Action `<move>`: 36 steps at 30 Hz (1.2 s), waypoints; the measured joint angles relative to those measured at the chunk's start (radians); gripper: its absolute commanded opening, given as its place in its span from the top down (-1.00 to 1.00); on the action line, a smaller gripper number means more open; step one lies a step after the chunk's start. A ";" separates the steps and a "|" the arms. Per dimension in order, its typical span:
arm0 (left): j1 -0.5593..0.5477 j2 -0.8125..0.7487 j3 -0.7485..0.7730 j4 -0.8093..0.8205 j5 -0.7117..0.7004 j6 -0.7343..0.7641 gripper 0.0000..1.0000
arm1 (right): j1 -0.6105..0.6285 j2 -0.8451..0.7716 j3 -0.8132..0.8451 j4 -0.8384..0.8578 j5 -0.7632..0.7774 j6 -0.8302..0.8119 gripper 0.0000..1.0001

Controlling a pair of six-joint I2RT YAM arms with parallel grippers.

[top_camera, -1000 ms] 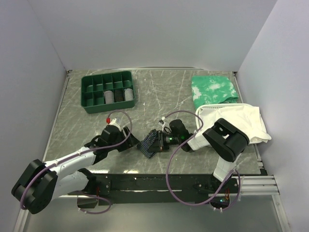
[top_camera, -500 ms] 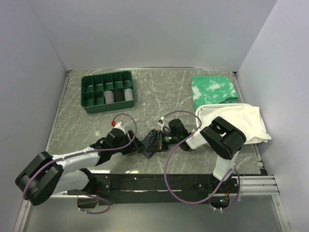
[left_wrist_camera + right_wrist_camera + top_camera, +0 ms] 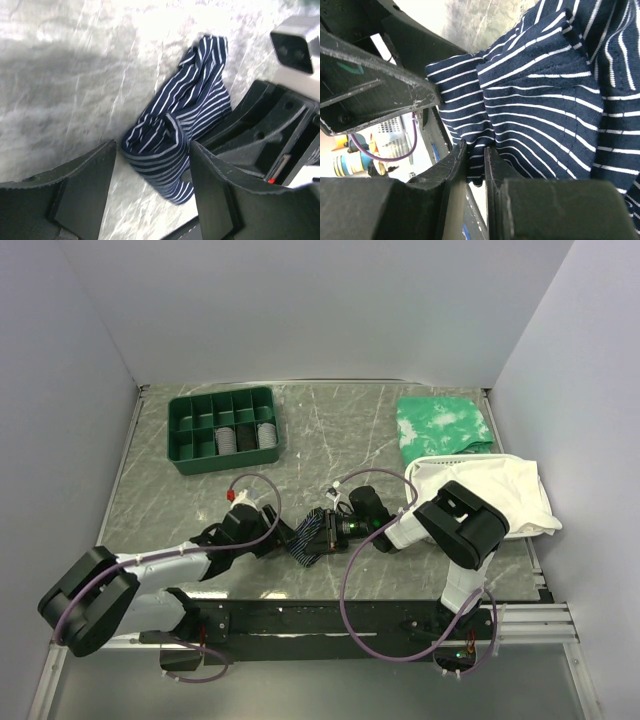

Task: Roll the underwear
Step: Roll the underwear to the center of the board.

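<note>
The underwear [image 3: 308,538], navy with thin white stripes, lies bunched and partly rolled near the table's front edge. My right gripper [image 3: 323,530] reaches in from the right. In the right wrist view it [image 3: 476,155] is shut on a fold of the underwear [image 3: 540,115]. My left gripper [image 3: 284,538] comes in low from the left and is open. In the left wrist view its fingers [image 3: 152,167] stand on either side of the rolled end of the underwear [image 3: 175,140], not pressing on it. The right gripper's black body fills that view's right side.
A green compartment tray [image 3: 176,435] holding a few rolled items stands at the back left. A green-and-white mottled cloth [image 3: 443,426] lies at the back right, with a large white cloth [image 3: 490,492] just in front of it, close behind the right arm.
My left arm has slid right and brought its open fingers around the underwear's rolled end. The right gripper has kept its hold and barely moved.
</note>
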 measured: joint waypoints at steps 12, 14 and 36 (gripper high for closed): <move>-0.005 0.084 0.002 0.087 -0.011 -0.031 0.34 | 0.000 0.000 0.000 0.003 -0.005 -0.005 0.36; -0.005 0.094 0.002 0.097 -0.012 -0.033 0.40 | 0.000 -0.001 0.000 0.001 -0.005 -0.013 0.07; -0.019 0.146 0.269 -0.251 -0.017 0.071 0.39 | 0.320 -0.522 0.165 -0.796 0.773 -0.439 -0.40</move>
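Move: The folded underwear lies between the hands. Its middle is about 2 cm ahead and 4 cm right of the left hand, whose open fingers already straddle its near-left end, and some 4 cm ahead and 3 cm left of the right hand, which still pinches its near part. Both are just above it. The green organizer stands roughly 28 cm ahead and 15 cm left of the left hand, the white basket about 11 cm ahead and 38 cm right of the right hand. The left fingers close on the near-left end of the underwear while sinking slightly, then keep that pinch as the hand rises about 2 cm and eases forward and to the right. The right hand stays put at first, then opens and lets go, rises some 9 cm above the underwear while drawing 3 cm right, and comes back down about 3 cm, its fingers swinging roughly 45 degrees forward and down. ##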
